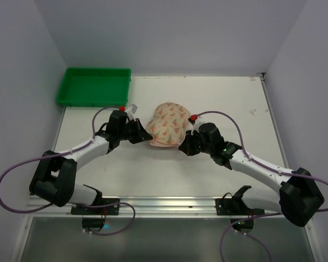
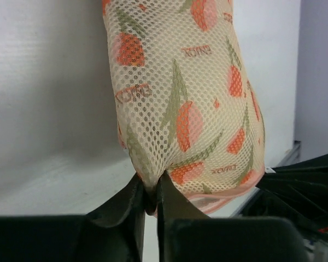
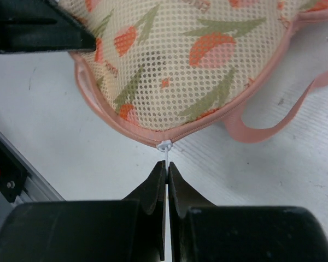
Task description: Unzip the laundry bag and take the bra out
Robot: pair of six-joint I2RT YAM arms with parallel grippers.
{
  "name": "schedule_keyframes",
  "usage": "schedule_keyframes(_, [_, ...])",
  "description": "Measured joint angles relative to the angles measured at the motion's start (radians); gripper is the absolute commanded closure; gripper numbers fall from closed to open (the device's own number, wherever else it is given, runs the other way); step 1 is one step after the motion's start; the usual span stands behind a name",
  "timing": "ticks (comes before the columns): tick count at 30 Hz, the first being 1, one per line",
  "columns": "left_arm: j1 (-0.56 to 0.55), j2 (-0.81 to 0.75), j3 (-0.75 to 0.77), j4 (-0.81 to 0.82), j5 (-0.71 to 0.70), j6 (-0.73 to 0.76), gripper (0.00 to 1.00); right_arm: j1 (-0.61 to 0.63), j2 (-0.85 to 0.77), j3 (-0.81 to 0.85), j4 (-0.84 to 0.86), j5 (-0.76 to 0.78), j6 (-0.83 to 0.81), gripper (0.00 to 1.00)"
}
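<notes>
The laundry bag (image 1: 167, 124) lies mid-table, cream mesh with a pink-orange tulip print and a pink zipper rim. My left gripper (image 1: 143, 135) is shut on a pinch of the bag's mesh (image 2: 149, 183) at its left end. My right gripper (image 1: 184, 147) is at the bag's near right edge, shut on the thin white zipper pull (image 3: 167, 155) that hangs from the pink rim (image 3: 126, 131). The zipper looks closed. A pink loop strap (image 3: 273, 128) trails beside the bag. The bra is hidden.
A green plastic tray (image 1: 93, 86) stands at the back left corner of the table. Purple cables loop from both arms. The metal rail (image 1: 164, 204) runs along the near edge.
</notes>
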Motion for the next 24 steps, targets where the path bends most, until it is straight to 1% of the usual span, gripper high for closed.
schedule_keyframes(1, [0.003,0.02,0.027,-0.027,0.001,0.028,0.72,0.008,0.006,0.001,0.006,-0.011,-0.003,1.0])
schedule_keyframes(3, [0.013,0.056,0.08,-0.071,-0.009,0.076,0.58,0.04,0.029,0.01,0.009,-0.018,-0.008,1.0])
schedule_keyframes(4, [0.019,0.074,0.106,-0.087,-0.024,0.089,0.41,0.062,0.05,0.023,0.008,-0.02,-0.008,1.0])
schedule_keyframes(6, [0.037,0.106,0.158,-0.104,-0.05,0.109,0.2,0.108,0.106,0.068,0.008,-0.036,-0.009,1.0])
schedule_keyframes(7, [0.045,0.118,0.179,-0.108,-0.058,0.105,0.05,0.127,0.138,0.095,0.012,-0.042,-0.007,1.0])
schedule_keyframes(8, [0.051,0.124,0.194,-0.108,-0.064,0.102,0.0,0.145,0.168,0.122,0.017,-0.053,-0.005,1.0])
schedule_keyframes(10, [0.058,0.12,0.198,-0.105,-0.074,0.081,0.0,0.17,0.225,0.179,0.025,-0.069,0.002,1.0])
schedule_keyframes(12, [0.059,0.095,0.167,-0.098,-0.086,0.05,0.0,0.179,0.274,0.233,0.036,-0.08,0.006,1.0])
schedule_keyframes(15, [0.059,-0.016,0.031,-0.072,-0.109,-0.023,0.0,0.179,0.325,0.296,0.057,-0.087,0.009,1.0])
schedule_keyframes(19, [0.059,-0.176,-0.162,-0.016,-0.127,-0.144,0.04,0.181,0.366,0.331,0.072,-0.1,0.013,1.0])
schedule_keyframes(21, [0.058,-0.213,-0.226,0.026,-0.124,-0.201,0.04,0.187,0.38,0.331,0.073,-0.111,0.013,1.0])
schedule_keyframes(24, [0.051,-0.211,-0.25,0.071,-0.114,-0.258,0.05,0.192,0.396,0.33,0.073,-0.117,0.013,1.0])
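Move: The laundry bag's middle lies some 6 cm ahead and 8 cm right of my left hand, a little lower; that hand still pinches the bag's corner. The zipper pull, already pinched in my right fingertips, is about 12 cm right of my left hand and 4 cm back. From my right hand, the bag corner is 12 cm left and 4 cm ahead, and the bag's middle 10 cm ahead and 4 cm left. I open my left fingers wide to let go of the bag corner, carrying that hand forward about 5 cm, then back past its start and a little left, turning counter-clockwise. Meanwhile my right hand keeps the zipper pull pinched and sweeps it left about 12 cm, in beside my open left fingers, turning some 15 degrees counter-clockwise. ##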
